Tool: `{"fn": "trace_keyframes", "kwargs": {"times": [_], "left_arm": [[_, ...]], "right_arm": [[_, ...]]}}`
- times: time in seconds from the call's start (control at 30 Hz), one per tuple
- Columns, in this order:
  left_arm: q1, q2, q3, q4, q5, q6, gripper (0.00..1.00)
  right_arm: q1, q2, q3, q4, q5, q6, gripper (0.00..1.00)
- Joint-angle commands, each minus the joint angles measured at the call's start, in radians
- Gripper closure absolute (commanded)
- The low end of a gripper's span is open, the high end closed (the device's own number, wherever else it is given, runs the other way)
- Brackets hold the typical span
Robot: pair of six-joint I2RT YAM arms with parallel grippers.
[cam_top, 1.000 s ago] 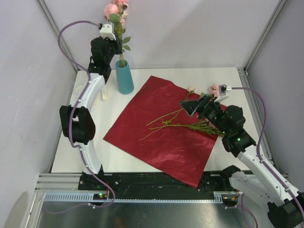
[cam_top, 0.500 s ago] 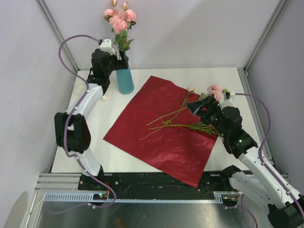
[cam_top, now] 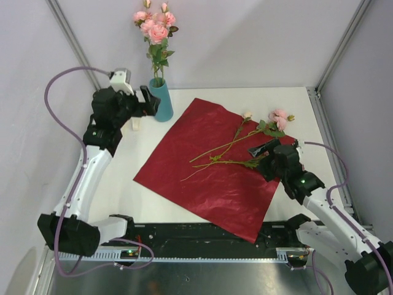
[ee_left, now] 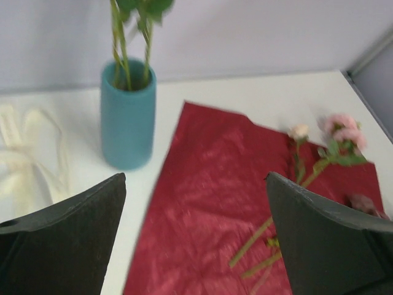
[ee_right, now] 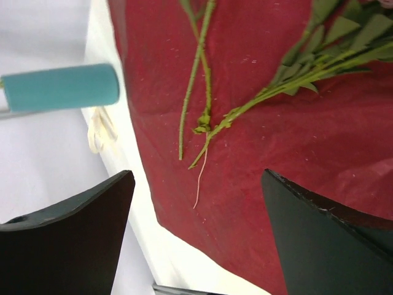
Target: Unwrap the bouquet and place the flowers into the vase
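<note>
The bouquet lies undone, its dark red wrapping paper flat on the table. Some pink flowers stand in the teal vase at the back left. More flowers lie loose on the paper, their pink blooms at its right corner. My left gripper is open just left of the vase and holds nothing. In the left wrist view the vase stands ahead of the open left gripper. My right gripper hovers open over the leafy stems, with bare paper between its fingers.
A cream ribbon lies on the white table left of the vase, and shows in both wrist views as the ribbon and the ribbon. Frame posts and grey walls close in the table at the back and sides.
My left gripper let go of the flowers in the vase, opened, and drew back down and left. My right gripper sank lower and nearer over the loose stems.
</note>
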Motion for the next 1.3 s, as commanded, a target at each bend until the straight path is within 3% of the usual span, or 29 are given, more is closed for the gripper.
{"fn": "trace_keyframes", "kwargs": {"times": [0.0,0.43,0.7,0.93,1.27], "left_arm": [[-0.006,-0.096,-0.129,-0.068,0.135,-0.095,0.0],[-0.154,-0.4,-0.399,-0.066,0.2,-0.095,0.0],[-0.164,-0.49,-0.48,-0.014,0.095,-0.182,0.0],[-0.169,-0.478,-0.484,-0.014,0.143,-0.16,0.0],[-0.179,-0.458,-0.483,-0.013,0.17,-0.147,0.0]], "right_arm": [[0.001,0.057,-0.004,-0.049,0.089,0.177,0.11],[-0.075,0.366,-0.014,0.57,0.074,-0.208,0.24],[-0.205,0.674,-0.005,0.957,-0.065,-0.231,0.36],[-0.289,0.93,0.05,1.083,-0.162,-0.122,0.44],[-0.323,1.062,0.099,1.167,-0.187,-0.081,0.44]]}}
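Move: The pink rose that my right hand goes for lies with its stem, just below the leaves, some 19 cm ahead, 2 cm to the right and about 15 cm below. Its pink heads lie roughly 6 cm farther out and 7 cm more to the right. The pale rose head is about 26 cm ahead of my right hand and 2 cm left; the leafy bunch, about 4 cm ahead and 3 cm right. From my left hand that stem is around 5 cm ahead, 38 cm right and 33 cm below. I reach my right hand about 18 cm forward over the leafy bunch, sinking roughly 12 cm, mostly in the later half, until the pink rose's stem lies between my half-closed fingers, still unpinched. Meanwhile my empty left hand, fingers staying wide open, backs away from the vase some 14 cm, sinking and drifting right as it swings clockwise. ##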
